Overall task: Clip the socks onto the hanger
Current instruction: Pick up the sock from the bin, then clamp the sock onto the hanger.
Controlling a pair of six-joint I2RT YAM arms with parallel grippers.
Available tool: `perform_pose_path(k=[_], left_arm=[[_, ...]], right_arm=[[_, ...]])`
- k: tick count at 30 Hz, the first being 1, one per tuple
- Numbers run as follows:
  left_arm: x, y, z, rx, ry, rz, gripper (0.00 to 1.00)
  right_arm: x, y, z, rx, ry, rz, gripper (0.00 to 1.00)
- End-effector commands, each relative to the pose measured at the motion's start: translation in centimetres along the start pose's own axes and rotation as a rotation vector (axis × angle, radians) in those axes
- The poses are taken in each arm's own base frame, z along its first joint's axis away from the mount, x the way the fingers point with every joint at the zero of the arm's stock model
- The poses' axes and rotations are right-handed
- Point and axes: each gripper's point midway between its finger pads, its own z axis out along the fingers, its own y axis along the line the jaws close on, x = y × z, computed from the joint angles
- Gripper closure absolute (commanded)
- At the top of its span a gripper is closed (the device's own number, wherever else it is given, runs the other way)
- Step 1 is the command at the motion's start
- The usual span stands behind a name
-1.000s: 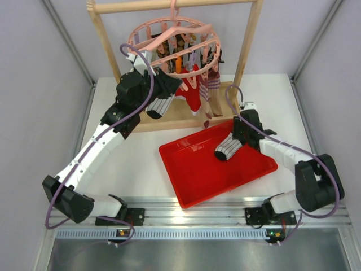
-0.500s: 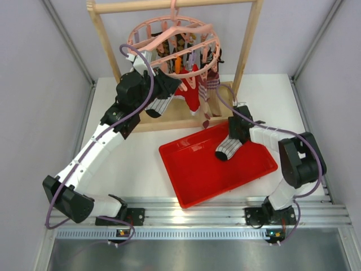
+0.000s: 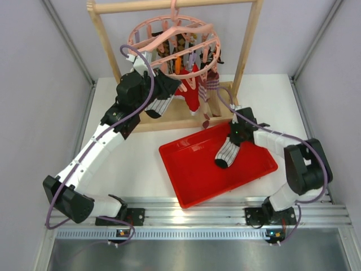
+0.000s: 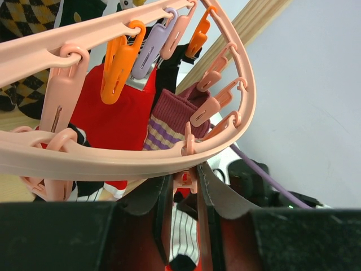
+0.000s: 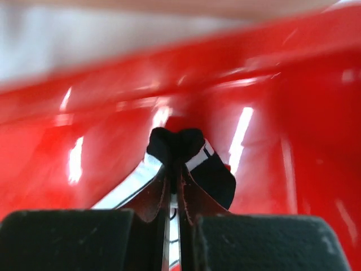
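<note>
The pink round hanger (image 3: 172, 34) hangs from the wooden rack, with pegs dangling from its rings (image 4: 113, 161). My left gripper (image 3: 169, 84) is raised under its outer ring, jaws shut on a pink peg (image 4: 190, 182). One pinstriped sock (image 3: 159, 105) hangs just below that gripper. The other sock (image 3: 227, 153) lies in the red tray (image 3: 192, 175), toe toward the near edge. My right gripper (image 3: 236, 137) is shut on its black cuff (image 5: 169, 144), which bunches at the fingertips.
The wooden rack frame (image 3: 248, 45) stands at the back, its base board behind the tray. A red sock (image 3: 189, 93) and a maroon striped sock (image 4: 169, 113) hang from the hanger. Orange and lilac pegs (image 4: 121, 62) dangle close to my left fingers.
My right gripper has shut on the cuff of the sock in the tray. The sock has swung more upright, toe toward the near edge. The left arm has not moved.
</note>
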Motion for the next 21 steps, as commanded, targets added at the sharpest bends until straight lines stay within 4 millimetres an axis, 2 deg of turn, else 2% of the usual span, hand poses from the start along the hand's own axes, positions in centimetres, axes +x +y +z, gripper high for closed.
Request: perform_pose_path(k=[1, 2, 4, 5, 9, 11, 14, 17, 21], left_arm=[[-1.5, -0.7, -0.3, 0.035, -0.053, 0.008, 1.0], [-1.4, -0.8, -0.3, 0.042, -0.05, 0.007, 1.0], [-1.4, -0.9, -0.4, 0.048, -0.048, 0.006, 1.0], [-1.4, -1.0, -0.5, 0.058, -0.045, 0.005, 1.0], [-1.4, -1.3, -0.7, 0.078, -0.042, 0.004, 1.0], [-1.3, -1.7, -0.6, 0.102, -0.039, -0.001, 1.0], [-0.4, -3.0, -0.6, 0.194, 0.006, -0.006, 1.0], [0.1, -3.1, -0.6, 0.206, 0.021, -0.008, 1.0], [0.3, -2.7, -0.7, 0.202, 0.028, -0.007, 1.0]], right_arm=[[-4.0, 4.4, -5.0, -0.308, -0.21, -0.093, 1.0], [-5.5, 5.9, -7.1, -0.408, -0.304, -0.129, 1.0], [-7.0, 7.1, -9.2, -0.479, -0.395, -0.222, 1.0], [-8.8, 7.9, -10.7, -0.522, -0.48, -0.247, 1.0], [-11.9, 11.4, -16.0, -0.701, -0.657, -0.343, 1.0], [-13.2, 12.7, -17.9, -0.743, -0.715, -0.386, 1.0], [-14.7, 15.3, -20.7, -0.82, -0.812, -0.456, 1.0], [-15.6, 16.7, -22.4, -0.863, -0.863, -0.522, 1.0], [-15.0, 18.9, -24.0, -0.951, -0.859, -0.578, 1.0]])
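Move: The right hand already pinches the striped sock's black cuff down in the bin. The clip on the hanger's near rim is roughly 21 cm to this hand's left, about level forward and some 36 cm higher; the left hand has that clip right between its fingers. From the right hand, about 27 cm up, the hung sock is some 27 cm left and 2 cm back, the red garment 18 cm left and 4 cm ahead, the purple-striped garment 12 cm left and 6 cm ahead. Upward and to the left, after a brief draw back, the right hand sweeps about 25 cm up and 15 cm across towards the clip at the left hand, keeping its pinch on the cuff. Its fingers swing from steeply down to nearly level, pointing left and a little forward. The left hand keeps hold of the clip, easing a centimetre or two back and right as it turns slightly clockwise. ##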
